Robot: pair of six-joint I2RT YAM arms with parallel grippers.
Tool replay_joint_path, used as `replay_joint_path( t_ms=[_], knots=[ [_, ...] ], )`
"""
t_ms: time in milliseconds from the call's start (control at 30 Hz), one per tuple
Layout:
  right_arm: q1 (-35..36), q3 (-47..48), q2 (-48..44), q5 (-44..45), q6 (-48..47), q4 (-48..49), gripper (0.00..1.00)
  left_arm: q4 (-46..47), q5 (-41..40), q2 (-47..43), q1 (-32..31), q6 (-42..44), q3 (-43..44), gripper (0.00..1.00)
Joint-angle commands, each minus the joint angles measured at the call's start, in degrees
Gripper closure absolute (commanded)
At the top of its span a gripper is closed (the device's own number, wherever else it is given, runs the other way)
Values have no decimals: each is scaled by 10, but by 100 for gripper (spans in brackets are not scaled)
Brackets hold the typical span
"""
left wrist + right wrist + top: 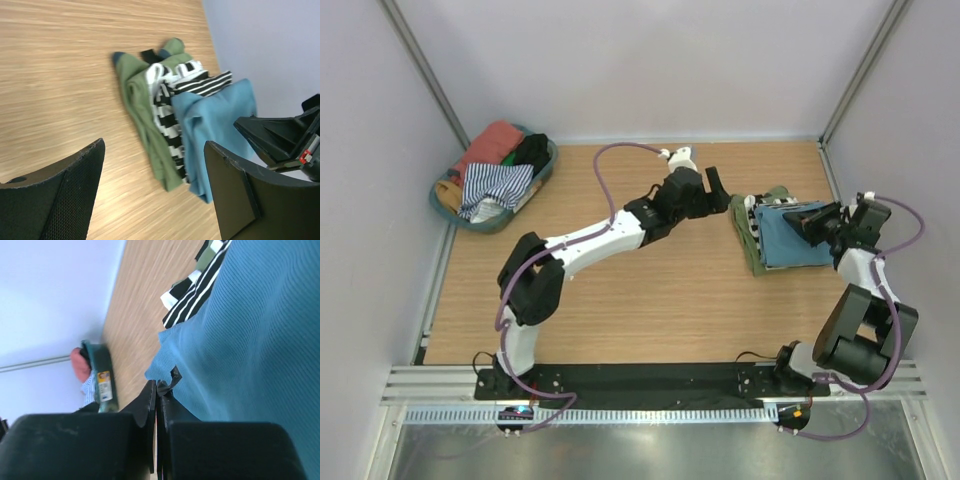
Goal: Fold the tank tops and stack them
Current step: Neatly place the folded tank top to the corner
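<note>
Three folded tank tops lie stacked at the table's right. The olive green one (748, 243) is lowest, a black-and-white striped one (752, 210) lies over it, and the teal blue one (788, 240) is on top. My left gripper (720, 192) hovers open just left of the stack; in the left wrist view (155, 192) wood and the stack's near edge show between its fingers (65, 195). My right gripper (817, 222) rests over the teal top's right part, jaws shut (159, 387) with no cloth seen between them. The teal cloth (250, 340) fills the right of that view.
A round teal basket (549, 163) stands in the far left corner, holding coral, black, mustard and blue-striped clothes. Purple walls close in the table at left, back and right. The stack lies near the right wall. My left arm stretches across the table's middle.
</note>
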Motion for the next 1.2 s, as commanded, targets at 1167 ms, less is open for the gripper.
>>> replay_joint_path(
  t_ms=[1167],
  knots=[
    [75,-184,121,61,130,590,99,52,-18,-142,23,14,-147,20]
  ],
)
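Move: The right hand, already shut, hovers over the far left part of the blue tank top, whose middle lies about 5 cm back, 3 cm to its right and some 9 cm below. The striped tank top's visible edge is level with the hand and 7 cm to its left. The green one's edge lies about 9 cm left and 5 cm back. From the left hand the blue top is roughly 21 cm right, 9 cm back and 14 cm lower. Forward and down goes the right hand, about 5 cm out and 8 cm lower over the blue tank top with its fingers kept shut. It then rises some 10 cm, ending back near its first height while its fingers tip up towards level; contact at the low point can't be seen. The open left hand draws off leftward from the stack, then stops. ##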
